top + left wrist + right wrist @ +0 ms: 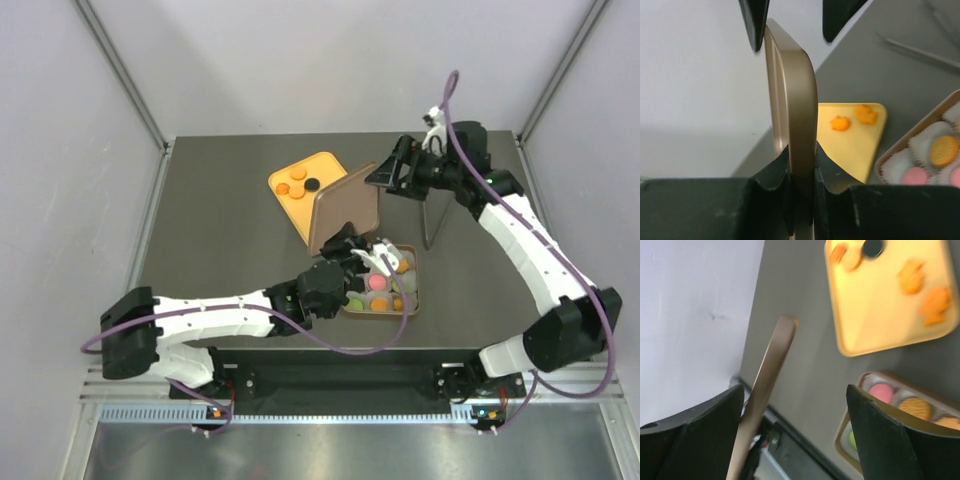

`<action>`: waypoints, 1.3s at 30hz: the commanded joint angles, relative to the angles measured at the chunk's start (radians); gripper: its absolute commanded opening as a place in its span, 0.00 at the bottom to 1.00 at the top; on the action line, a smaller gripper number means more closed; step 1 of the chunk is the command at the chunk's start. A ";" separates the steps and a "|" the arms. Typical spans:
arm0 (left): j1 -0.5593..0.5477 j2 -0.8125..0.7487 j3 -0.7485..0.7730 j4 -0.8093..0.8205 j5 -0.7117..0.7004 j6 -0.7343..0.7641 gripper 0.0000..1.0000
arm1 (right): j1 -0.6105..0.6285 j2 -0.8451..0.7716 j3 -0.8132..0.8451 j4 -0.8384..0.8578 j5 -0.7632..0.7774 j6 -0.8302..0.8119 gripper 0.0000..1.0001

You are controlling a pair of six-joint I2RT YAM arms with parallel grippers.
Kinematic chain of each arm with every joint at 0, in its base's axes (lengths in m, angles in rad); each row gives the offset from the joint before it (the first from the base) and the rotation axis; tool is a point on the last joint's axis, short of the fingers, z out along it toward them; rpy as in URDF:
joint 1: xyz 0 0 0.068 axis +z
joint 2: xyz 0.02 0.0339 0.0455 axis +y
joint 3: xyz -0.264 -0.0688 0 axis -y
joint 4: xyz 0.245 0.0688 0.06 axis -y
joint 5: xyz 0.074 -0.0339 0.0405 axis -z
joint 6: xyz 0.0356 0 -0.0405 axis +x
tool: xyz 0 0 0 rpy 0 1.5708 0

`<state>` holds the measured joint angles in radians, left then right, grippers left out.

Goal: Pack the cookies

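Note:
A bronze tin lid [345, 205] stands on edge above the table, and my left gripper [352, 245] is shut on its lower rim. The left wrist view shows the lid [790, 100] pinched between both pads of the left gripper [801, 165]. My right gripper [385, 175] is open at the lid's top edge. In the right wrist view the lid [767, 385] leans near one finger of the right gripper [795, 390], with a wide gap to the other. Cookies [379, 283] lie in white cups in the square tin [412, 290]. More cookies [298, 175] rest on the yellow tray [290, 205].
Thin metal tongs [432, 225] lie right of the lid, behind the tin. The yellow tray [875, 305] sits at the back of the table, left of the right arm. White side walls close the table on both sides.

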<state>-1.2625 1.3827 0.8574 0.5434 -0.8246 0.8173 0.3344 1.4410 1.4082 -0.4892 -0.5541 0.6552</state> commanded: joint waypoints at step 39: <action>0.554 0.239 -0.172 0.530 1.352 -2.207 0.00 | -0.158 -0.553 -0.753 0.299 0.267 -0.138 1.00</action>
<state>-0.7082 1.5875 0.6952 0.8608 0.4908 -1.3132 0.1585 0.9035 0.6853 -0.2916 -0.2844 0.5167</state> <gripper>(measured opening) 0.192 0.996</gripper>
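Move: My left hand still holds the lid by one edge; the lid stands on a slant, its middle about 8 cm ahead. The cookie box lies some 10 cm to the right of this hand, 2 cm farther out and 25 cm below, with the yellow tray about 24 cm ahead and 4 cm left. From my right hand, already off the lid, the box is about 6 cm back, 6 cm right and 27 cm down; the lid is level with it, 6 cm left. With my left fingers keeping their pinch, I roll the lid over by some 125 degrees and swing those fingers from forward round to the right, then lower it about 7 cm and carry it 5 cm right towards the box. My right hand finishes opening, pulls away from the lid to the right and up by about 12 cm each, then sinks steeply and slightly back beside the box's right edge, empty. ##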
